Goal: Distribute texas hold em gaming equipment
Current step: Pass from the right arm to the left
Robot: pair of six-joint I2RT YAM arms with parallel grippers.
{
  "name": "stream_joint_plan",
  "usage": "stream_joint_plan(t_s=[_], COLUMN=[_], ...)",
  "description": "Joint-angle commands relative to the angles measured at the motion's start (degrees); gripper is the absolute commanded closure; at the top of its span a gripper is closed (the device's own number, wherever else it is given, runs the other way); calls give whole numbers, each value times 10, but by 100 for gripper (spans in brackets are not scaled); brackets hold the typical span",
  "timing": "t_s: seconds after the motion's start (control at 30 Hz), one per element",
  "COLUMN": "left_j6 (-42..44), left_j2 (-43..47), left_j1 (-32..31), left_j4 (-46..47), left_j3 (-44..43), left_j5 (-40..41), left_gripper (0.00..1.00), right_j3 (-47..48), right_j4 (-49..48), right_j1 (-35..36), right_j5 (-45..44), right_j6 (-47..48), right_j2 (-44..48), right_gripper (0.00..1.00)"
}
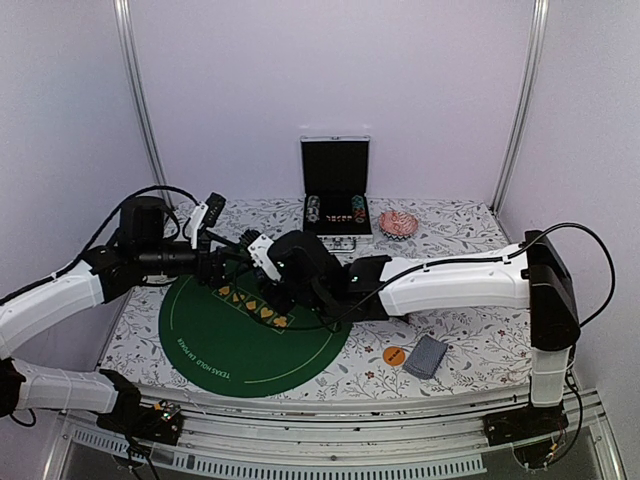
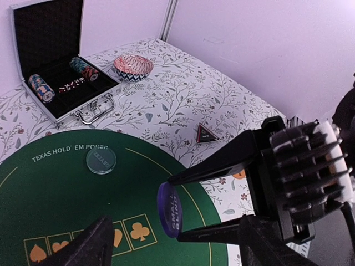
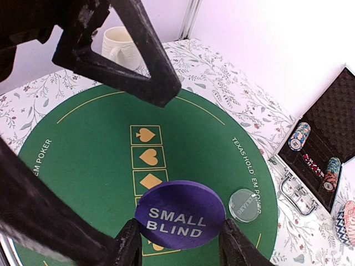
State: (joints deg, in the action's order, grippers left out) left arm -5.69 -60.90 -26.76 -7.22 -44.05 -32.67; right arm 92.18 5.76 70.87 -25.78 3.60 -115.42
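Note:
A dark blue round disc (image 3: 180,213) marked SMALL BLIND hangs over the green felt mat (image 3: 83,144), with my right gripper (image 3: 183,244) shut on its two edges. In the left wrist view the same disc (image 2: 169,210) stands on edge between the right gripper's black fingers. My left gripper (image 2: 175,224) is open, one finger on either side of the disc and apart from it. A clear dealer disc (image 2: 101,159) lies flat on the mat. A black triangular marker (image 2: 206,133) rests on the floral cloth. An orange disc (image 1: 394,354) and a grey-blue deck of cards (image 1: 428,356) lie at the front right.
An open metal case (image 1: 336,190) holding chip rolls stands at the back, with a patterned bowl (image 1: 398,222) to its right. A white mug (image 3: 119,44) sits beyond the mat's far edge. Both arms meet above the mat (image 1: 250,345), and white walls close in the table.

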Motion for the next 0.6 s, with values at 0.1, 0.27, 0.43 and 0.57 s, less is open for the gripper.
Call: stream_joint_plan(t_s=[0.1,0.27,0.43,0.57], left_j6=[-17,-20,-25,-28], left_j2=[-11,-34,-52,-42], left_j1=[3,5,5,5], left_j4=[-1,-12,-19,-8], left_j3=[-5,-10,-23,-19], left_j5=[-1,11,-14,-23], left_gripper=[32,40,39,38], right_j3=[-46,-49,-50,-48], right_j4=[-66,-78,-84,-86], right_j1=[3,5,5,5], right_j5=[-6,-5,-1,0], right_j6=[17,25,27,30], right_j2=[53,56,56,56], right_gripper=[72,72,72,72])
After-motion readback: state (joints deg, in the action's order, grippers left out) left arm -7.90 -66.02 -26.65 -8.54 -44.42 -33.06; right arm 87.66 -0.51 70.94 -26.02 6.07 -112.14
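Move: The small blind button, already held in the right fingertips, lies from the left hand about 5 cm to the right, 2 cm ahead and 5 cm below. The dealer button on the mat is some 15 cm ahead of the left hand, 11 cm right and 23 cm down; the chip case is about 32 cm ahead and 18 cm right, at a similar depth. From the right hand, the open left fingertips wait about 6 cm left, 1 cm back and 5 cm up. Down goes the left hand, about 3 cm and tipping slightly, towards the small blind button, its fingers narrowing from wide open to a bit over half without shutting. The right hand keeps its grip, dips and eases barely a centimetre left, then rises to end some 2 cm higher, bringing the button up to the left fingertips, and stops there. ##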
